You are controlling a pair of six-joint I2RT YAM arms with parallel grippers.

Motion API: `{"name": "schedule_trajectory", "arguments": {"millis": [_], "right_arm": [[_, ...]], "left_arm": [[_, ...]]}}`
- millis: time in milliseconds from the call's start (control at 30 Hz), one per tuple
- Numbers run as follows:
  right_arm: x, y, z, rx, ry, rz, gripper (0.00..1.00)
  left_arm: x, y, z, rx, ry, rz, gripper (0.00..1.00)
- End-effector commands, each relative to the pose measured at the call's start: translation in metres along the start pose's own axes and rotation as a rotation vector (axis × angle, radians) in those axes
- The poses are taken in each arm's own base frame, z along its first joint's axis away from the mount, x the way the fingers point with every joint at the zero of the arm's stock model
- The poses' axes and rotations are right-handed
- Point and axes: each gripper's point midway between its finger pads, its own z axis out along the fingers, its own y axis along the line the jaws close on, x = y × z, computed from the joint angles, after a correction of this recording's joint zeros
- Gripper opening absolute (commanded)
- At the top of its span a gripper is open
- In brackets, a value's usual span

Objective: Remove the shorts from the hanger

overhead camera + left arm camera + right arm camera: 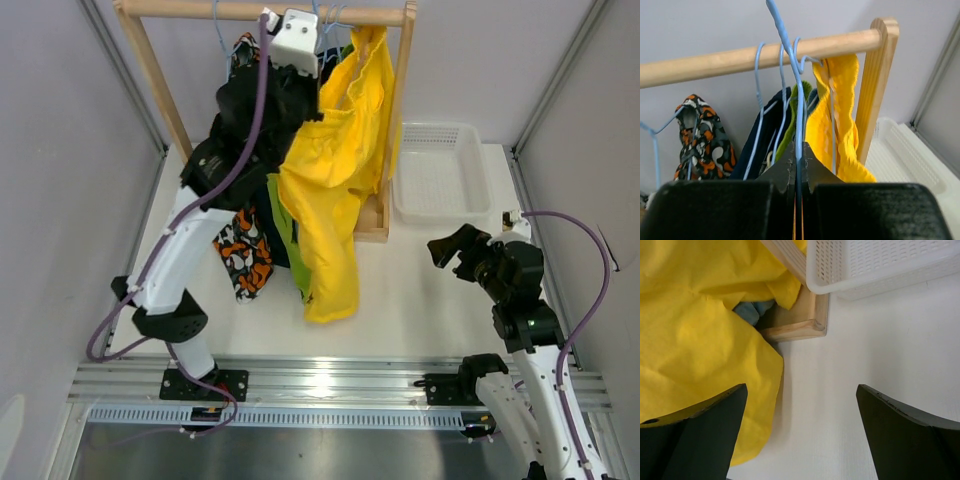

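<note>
My left gripper (pixel 800 148) is shut on the wire of a blue hanger (pixel 796 85), up by the wooden rod (pixel 740 57). The wire runs up past the rod and out of the frame's top. The yellow shorts (pixel 335 170) drape from the rod's right end down to the table; they also show in the left wrist view (pixel 840 115) and the right wrist view (pixel 700 340). Lime green shorts (pixel 796 112), navy shorts (pixel 765 135) and patterned shorts (pixel 702 142) hang on blue hangers. A light blue piece (pixel 752 310) shows behind the yellow. My right gripper (pixel 800 430) is open and empty over the table, right of the yellow hem.
A white mesh basket (pixel 440 170) stands right of the rack; its corner shows in the right wrist view (pixel 865 270). The rack's wooden foot (pixel 800 325) lies between the basket and the yellow shorts. Grey walls close in on both sides.
</note>
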Motion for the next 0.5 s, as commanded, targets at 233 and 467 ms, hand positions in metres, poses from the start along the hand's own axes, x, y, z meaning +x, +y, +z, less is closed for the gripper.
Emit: {"name": "schedule_trajectory", "arguments": {"millis": [233,467], "right_arm": [[-0.062,0.111,-0.059,-0.485,-0.167,-0.188,0.99],[-0.079,0.178,-0.098,-0.818,-0.146,-0.313,0.99]], "left_arm": [[0.062,0.018,-0.151,0.244,0.233,-0.012,0.0],[0.028,0.041,-0.255,0.482,0.184,-0.225,0.0]]}}
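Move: The left hand already holds the hanger with the yellow shorts, their middle hanging some 20 cm below it and about 4 cm to the right, slightly nearer the robot. The rack's rod is about 12 cm ahead at much the same height, its middle roughly 7 cm left; the right post's middle is some 12 cm ahead, 12 cm right and 25 cm lower. From the open right hand, the yellow shorts lie about 22 cm left, 10 cm ahead and 12 cm up. Back towards the robot the left hand sweeps about 20 cm, also leftward and down, tipping down and turning clockwise, fingers still shut on the hanger, drawing the yellow shorts away from the rack. The open right hand rises some 15 cm, drifting left and a little back, while tilting up and swinging counter-clockwise to face them without touching. ##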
